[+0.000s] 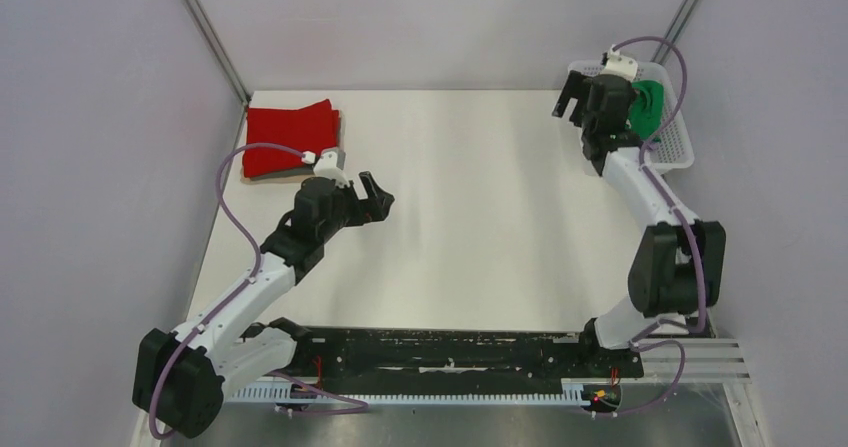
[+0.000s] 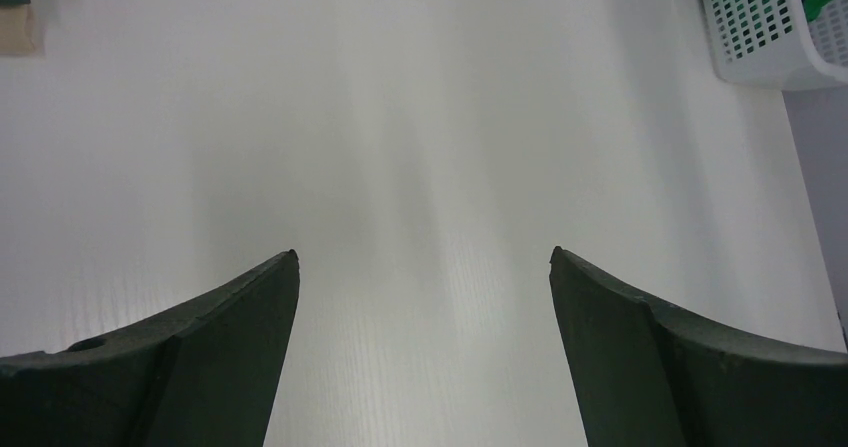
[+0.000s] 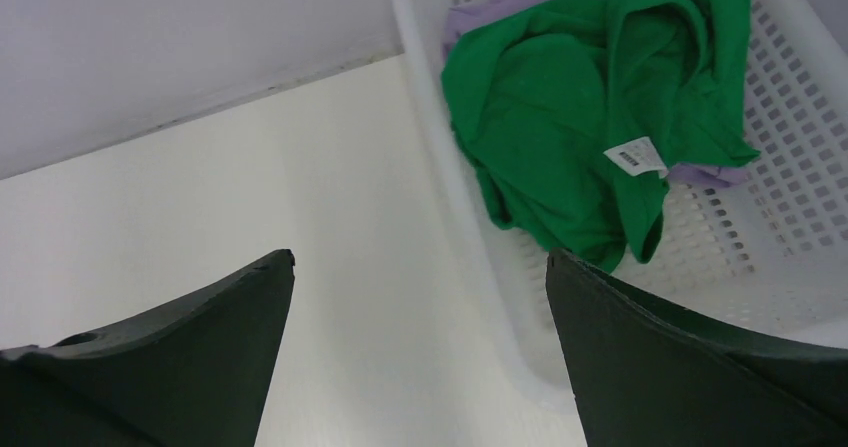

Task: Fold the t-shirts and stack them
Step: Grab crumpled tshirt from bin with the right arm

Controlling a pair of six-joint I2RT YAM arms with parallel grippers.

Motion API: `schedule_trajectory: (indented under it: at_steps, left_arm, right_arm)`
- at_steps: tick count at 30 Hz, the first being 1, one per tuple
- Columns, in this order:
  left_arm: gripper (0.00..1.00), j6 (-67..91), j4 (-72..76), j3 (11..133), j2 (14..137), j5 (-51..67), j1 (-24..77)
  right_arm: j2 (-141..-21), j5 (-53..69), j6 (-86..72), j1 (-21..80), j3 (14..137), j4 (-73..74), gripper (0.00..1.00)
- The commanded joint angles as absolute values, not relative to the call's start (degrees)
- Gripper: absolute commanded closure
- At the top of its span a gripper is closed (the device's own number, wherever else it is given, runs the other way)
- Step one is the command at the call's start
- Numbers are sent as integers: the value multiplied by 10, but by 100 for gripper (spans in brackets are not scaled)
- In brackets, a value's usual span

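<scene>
A folded red t-shirt (image 1: 292, 140) lies at the table's far left corner. A crumpled bright green t-shirt (image 3: 590, 117) with a white tag fills the white lattice basket (image 3: 460, 217) at the far right, and pale lilac fabric (image 3: 715, 175) shows beneath it. My left gripper (image 1: 378, 195) hovers open over bare table, to the right of the red shirt and apart from it; nothing is between its fingers (image 2: 423, 255). My right gripper (image 1: 572, 102) is open and holds nothing (image 3: 420, 255). It is just left of the basket's rim, with the green t-shirt (image 1: 650, 107) beyond its right finger.
The basket (image 1: 680, 152) stands against the right wall at the back, and its corner shows in the left wrist view (image 2: 750, 27). A tan flat edge (image 1: 330, 157) sticks out under the red shirt. Grey walls close the table on the left, back and right.
</scene>
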State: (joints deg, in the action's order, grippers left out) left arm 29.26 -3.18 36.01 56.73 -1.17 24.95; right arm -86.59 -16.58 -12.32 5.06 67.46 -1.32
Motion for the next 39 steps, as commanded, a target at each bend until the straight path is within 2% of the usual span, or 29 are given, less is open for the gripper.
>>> schedule_trajectory:
  at_steps: [1,6,9,17,25,28,39]
  left_arm:
    - [0,273,-3,384,573,-20,250]
    - [0,278,14,384,593,-3,250]
    - [0,278,13,388,607,-3,250]
    - [0,282,12,387,610,-3,250]
    - [0,287,11,387,618,-3,250]
    - [0,287,11,388,618,-3,250]
    - [0,286,4,387,615,-13,250]
  right_arm:
    - [-982,-146,-124,-24,818,107,1]
    - [-1102,-191,-130,-73,966,201,1]
    - [-1143,-144,-148,-88,1004,214,2]
    - [-1193,-189,-168,-103,991,148,2]
    - [-1171,-192,-183,-103,928,68,2]
    - [-1159,-152,-171,-103,898,21,2]
    - [-1192,-115,-149,-93,909,-24,1]
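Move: The green t-shirt lies crumpled in the bin, about 9 cm ahead of the right hand, 13 cm to its right and some 15 cm below. The bin's middle is roughly 8 cm ahead and 13 cm right, about 15 cm down. A purple t-shirt peeps out beneath the green one, its middle some 2 cm farther out and just lower. From the left hand, the green shirt is around 27 cm ahead, 57 cm right and 8 cm below. Sweeping to its right and forward over the bin's left rim, then sinking into the bin, the right hand goes about 13 cm right, 13 cm down and less far forward, towards the green t-shirt. It swings some 15 degrees clockwise and tips down, easing part of that tip back as it edges forward and slightly up at the end. The fingers stay wide open; contact with the cloth can't be made out. ##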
